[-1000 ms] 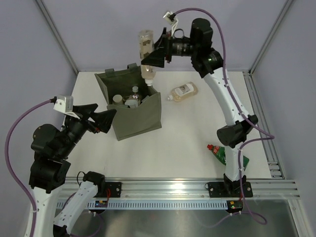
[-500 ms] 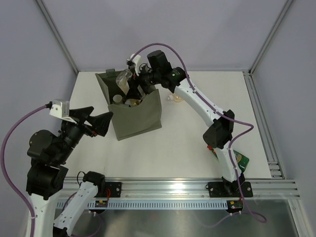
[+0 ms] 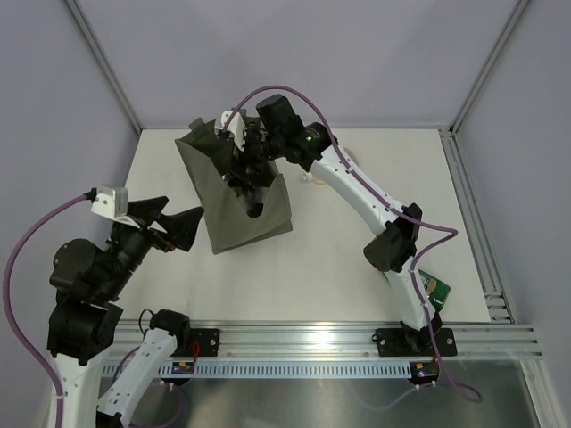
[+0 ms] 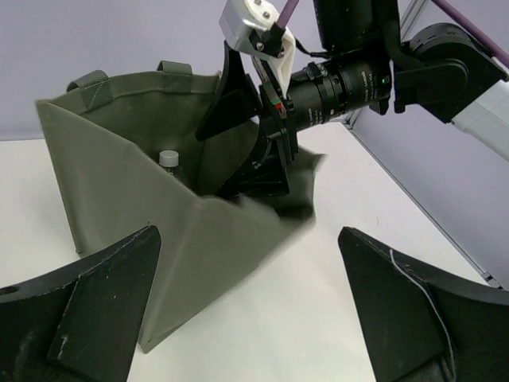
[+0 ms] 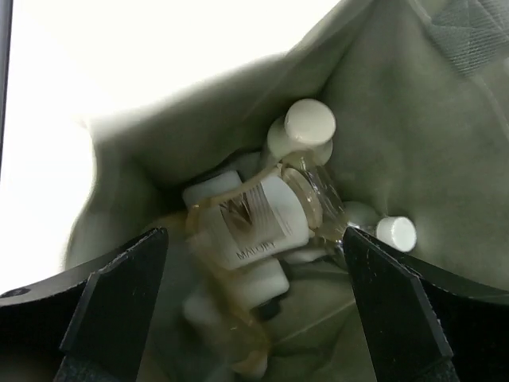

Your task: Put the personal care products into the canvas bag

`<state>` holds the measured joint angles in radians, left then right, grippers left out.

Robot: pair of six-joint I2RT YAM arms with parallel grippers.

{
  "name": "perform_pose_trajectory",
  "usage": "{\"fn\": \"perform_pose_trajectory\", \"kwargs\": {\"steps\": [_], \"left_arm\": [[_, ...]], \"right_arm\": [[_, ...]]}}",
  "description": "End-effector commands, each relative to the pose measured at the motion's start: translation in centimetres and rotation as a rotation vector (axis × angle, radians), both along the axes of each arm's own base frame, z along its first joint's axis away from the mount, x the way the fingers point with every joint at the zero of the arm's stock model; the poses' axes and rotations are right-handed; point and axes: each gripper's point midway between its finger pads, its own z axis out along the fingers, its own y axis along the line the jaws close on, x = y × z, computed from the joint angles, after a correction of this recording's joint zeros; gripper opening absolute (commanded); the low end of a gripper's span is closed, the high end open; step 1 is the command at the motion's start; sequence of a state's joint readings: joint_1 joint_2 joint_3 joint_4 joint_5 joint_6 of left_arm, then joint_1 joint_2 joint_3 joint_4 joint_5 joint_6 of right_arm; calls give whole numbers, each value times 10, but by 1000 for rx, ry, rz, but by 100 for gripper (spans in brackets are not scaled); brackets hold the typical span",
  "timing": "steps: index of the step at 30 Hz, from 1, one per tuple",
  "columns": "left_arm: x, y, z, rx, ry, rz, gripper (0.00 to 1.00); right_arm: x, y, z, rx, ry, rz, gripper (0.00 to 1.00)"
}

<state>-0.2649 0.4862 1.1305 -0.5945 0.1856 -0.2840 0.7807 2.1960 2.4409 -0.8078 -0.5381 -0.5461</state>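
The olive canvas bag stands at the back left of the table, its mouth pushed out of shape. My right gripper reaches down inside it, fingers wide open. Between them, touching neither, a blurred amber bottle with a white label lies loose on other white-capped containers. A grey-capped bottle shows inside the bag. My left gripper hovers open and holds nothing, to the left of the bag. A green bottle lies near the right arm's base, partly hidden.
A sliver of another amber bottle shows on the table just right of the bag, mostly covered by the right arm. Metal frame rails bound the white table on the right and front.
The right arm swung down from above the bag into its mouth with the amber bottle, then opened its jaws and let it go. The bag got pushed askew. The left arm barely moved.
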Motion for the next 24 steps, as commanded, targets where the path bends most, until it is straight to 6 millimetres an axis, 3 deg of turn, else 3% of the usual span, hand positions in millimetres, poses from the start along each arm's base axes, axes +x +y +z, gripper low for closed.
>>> {"fn": "perform_pose_trajectory", "kwargs": {"steps": [1,6,9,12,14,19,24], "left_arm": [[-5,4,3,0,-39,13,99],[-9,5,2,-9,-38,12,99],[-10,5,0,-11,-33,13,99],[-9,4,-6,-14,-16,8,99],[-6,3,-14,-15,9,13,99],[-1,2,-35,-17,69,16,99],[-1,-1,-42,-15,52,0,99]], "right_arm": [[7,-2,54,93,-124,-34,100],[4,-9,109,216,-138,-101,100],[-1,-28,145,307,-109,-142,99],[-5,-59,155,365,26,-136,99],[-12,-77,148,361,127,-95,99],[-2,-170,61,155,250,-201,100],[-42,-278,-56,-373,209,-308,99]]}}
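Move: The last amber bottle on the table lies some 25 cm ahead of the right hand, 26 cm to its right and about 26 cm below. The open right hand is in the mouth of the canvas bag, whose middle is about 15 cm below, 3 cm ahead and 4 cm left. The green bottle is roughly 20 cm back, 48 cm right and 26 cm down. For the left hand, that amber bottle is about 43 cm ahead, 34 cm right and 38 cm down. Upward first, the empty right hand draws about 10 cm out of the bag's mouth, fingers wide open, then sweeps fast some 23 cm to the right, towards the last amber bottle. It sinks again late in the sweep, almost to its starting height, while turning about 20 degrees clockwise. Away to the side, the open left hand sinks about 5 cm. ##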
